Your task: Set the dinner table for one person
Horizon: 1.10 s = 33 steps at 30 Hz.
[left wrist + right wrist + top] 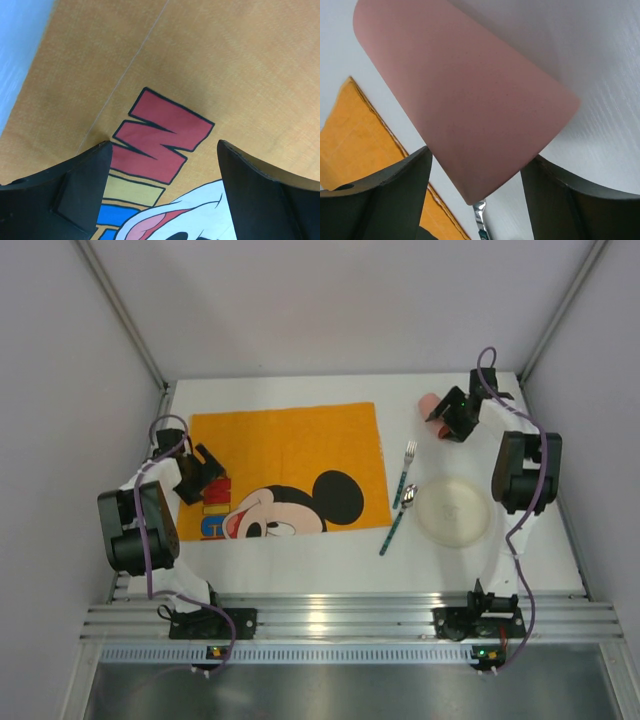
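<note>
The dinner table (300, 575) is a plain white top. An orange Mickey Mouse placemat (285, 455) lies flat on its left half. My left gripper (213, 472) hovers open over the mat's left edge, above the red lettering (165, 132), with nothing between its fingers (80, 185). At the back right, a pink cup (429, 403) sits between the spread fingers of my right gripper (440, 418). In the right wrist view the cup (470, 100) fills the gap and both fingers (395, 190) flank its sides.
A fork (405, 472) and a spoon (400, 515) with teal handles lie just right of the placemat. A pale round plate (454, 512) rests to their right. Grey walls enclose the table, and an aluminium rail (330, 620) runs along the near edge.
</note>
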Each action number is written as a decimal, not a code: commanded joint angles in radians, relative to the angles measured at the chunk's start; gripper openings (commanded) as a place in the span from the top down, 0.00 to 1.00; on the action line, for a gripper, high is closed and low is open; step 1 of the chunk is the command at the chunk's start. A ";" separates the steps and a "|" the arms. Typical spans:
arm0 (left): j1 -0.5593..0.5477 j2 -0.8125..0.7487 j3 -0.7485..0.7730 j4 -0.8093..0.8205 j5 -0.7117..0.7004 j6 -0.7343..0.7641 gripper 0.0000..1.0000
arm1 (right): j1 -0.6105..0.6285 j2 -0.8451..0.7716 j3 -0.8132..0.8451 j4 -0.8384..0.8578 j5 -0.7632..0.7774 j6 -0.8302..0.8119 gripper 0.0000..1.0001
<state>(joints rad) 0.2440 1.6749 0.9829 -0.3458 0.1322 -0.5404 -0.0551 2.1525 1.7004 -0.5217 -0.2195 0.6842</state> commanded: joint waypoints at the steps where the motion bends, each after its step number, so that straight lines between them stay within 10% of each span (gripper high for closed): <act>1: 0.006 -0.001 0.049 -0.111 -0.036 0.002 0.09 | -0.009 0.003 0.044 0.098 -0.046 0.043 0.30; 10: 0.006 -0.018 0.106 -0.151 -0.042 0.019 0.10 | -0.011 -0.005 0.056 0.152 0.008 0.052 0.49; 17: 0.006 -0.033 0.164 -0.193 -0.028 0.051 0.10 | 0.003 -0.031 0.094 0.106 0.031 -0.027 1.00; 25: 0.003 -0.113 0.088 -0.156 0.058 0.050 0.10 | 0.245 0.122 0.765 -0.470 0.121 -0.259 1.00; 33: 0.001 -0.153 0.019 -0.128 0.152 0.077 0.11 | 0.420 0.196 0.734 -0.653 0.020 -0.288 1.00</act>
<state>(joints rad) 0.2428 1.5635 1.0088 -0.5018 0.2260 -0.4900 0.3405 2.2719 2.4161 -0.9718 -0.1707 0.4530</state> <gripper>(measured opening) 0.895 0.098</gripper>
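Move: Right by the half-open right hand, the pink cup lies on its side, its middle some 4 cm ahead, 3 cm to the left and about 2 cm below. From this hand, the fork is roughly 12 cm back and 13 cm left, the plate 25 cm straight back, and the placemat's far right corner about 8 cm ahead and 22 cm left. The cup lies about 19 cm ahead of the left hand and 67 cm to its right. Easing forward about 3 cm, the right hand closes on the cup and pinches its wall at the mouth end, one finger inside, then lifts it and swings some 20 cm left to the placemat's right edge, first a little farther out, then back, turning about 30 degrees counter-clockwise and starting to sink at the end. The left hand, still open, rises about 3.5 cm over the placemat, then drifts slightly back and right. ##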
